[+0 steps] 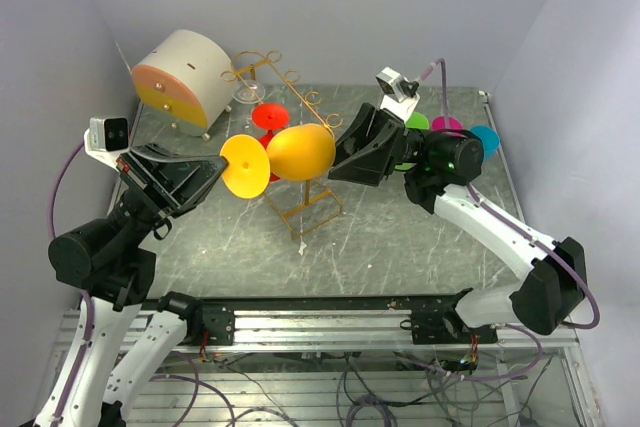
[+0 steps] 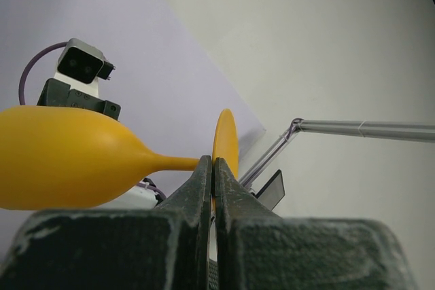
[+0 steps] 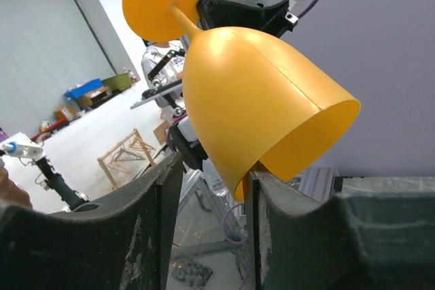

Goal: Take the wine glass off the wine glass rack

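An orange wine glass (image 1: 300, 151) hangs on its side in the air above the gold wire wine glass rack (image 1: 305, 205), clear of its rails. My left gripper (image 1: 222, 169) is shut on the edge of the glass's round foot (image 2: 225, 142); the stem and bowl (image 2: 68, 157) stretch away to the left in the left wrist view. My right gripper (image 1: 338, 147) is at the bowl's mouth. In the right wrist view its jaws (image 3: 211, 168) stand apart, with the bowl's rim (image 3: 258, 93) by the right finger and a gap to the left finger.
A red glass (image 1: 270, 115) and a clear glass (image 1: 247, 95) sit at the rack's far rails (image 1: 275, 72). A round white-and-orange drawer box (image 1: 180, 77) stands at the back left. Green (image 1: 417, 120), magenta (image 1: 446, 125) and blue (image 1: 485, 137) glasses stand at the back right.
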You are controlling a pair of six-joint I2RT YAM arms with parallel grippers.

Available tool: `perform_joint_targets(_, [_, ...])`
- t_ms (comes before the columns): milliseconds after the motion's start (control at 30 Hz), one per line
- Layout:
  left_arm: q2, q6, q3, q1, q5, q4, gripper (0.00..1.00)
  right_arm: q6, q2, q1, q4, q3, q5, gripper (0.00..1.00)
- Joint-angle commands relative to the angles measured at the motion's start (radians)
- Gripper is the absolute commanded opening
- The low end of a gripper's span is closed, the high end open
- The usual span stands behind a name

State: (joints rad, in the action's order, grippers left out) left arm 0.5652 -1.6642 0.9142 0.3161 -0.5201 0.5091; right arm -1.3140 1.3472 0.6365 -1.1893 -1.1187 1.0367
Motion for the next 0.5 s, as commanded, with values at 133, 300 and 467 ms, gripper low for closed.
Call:
perform_joint_targets(133, [-0.016, -0.001, -0.027, 0.005, 0.006, 0.029, 0.07, -0.015, 0.000, 0.015, -0.073, -0.040, -0.026, 0.10])
perform_joint_targets(300, [-0.032, 0.042, -0.027, 0.005, 0.014, -0.062, 0.21, 0.048, -0.047, 0.014, 0.031, -0.025, -0.030, 0.00])
perform_joint_targets(467, [-0.068, 0.215, 0.036, 0.005, 0.068, -0.388, 0.44, 0.414, -0.227, 0.014, 0.571, -0.029, -0.116, 0.00])
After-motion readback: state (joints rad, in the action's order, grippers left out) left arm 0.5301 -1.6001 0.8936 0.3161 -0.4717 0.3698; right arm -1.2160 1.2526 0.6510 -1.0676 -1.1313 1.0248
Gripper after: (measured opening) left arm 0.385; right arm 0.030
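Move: Both hands are at the yellow wine glass, held slanting in the air. The left hand's shut fingers hold its base edge, the glass's middle lying about 10 cm to the right, 3 cm ahead and 4 cm lower. From the right hand, whose parted fingers straddle the rim, the middle is some 8 cm left, level in reach, 5 cm higher. The rack stands roughly 28 cm ahead of the left hand, 9 cm right; the red glass 32 cm ahead, 4 cm right; both nearly 40 cm below. Closing almost in place, the right fingers pinch the near edge of the wine glass's rim, then that hand eases up and back by about 2 cm each and slightly right. Once they are shut, the left fingers open to roughly a third and let go of the base as the left hand shifts about 2 cm down and forward. ##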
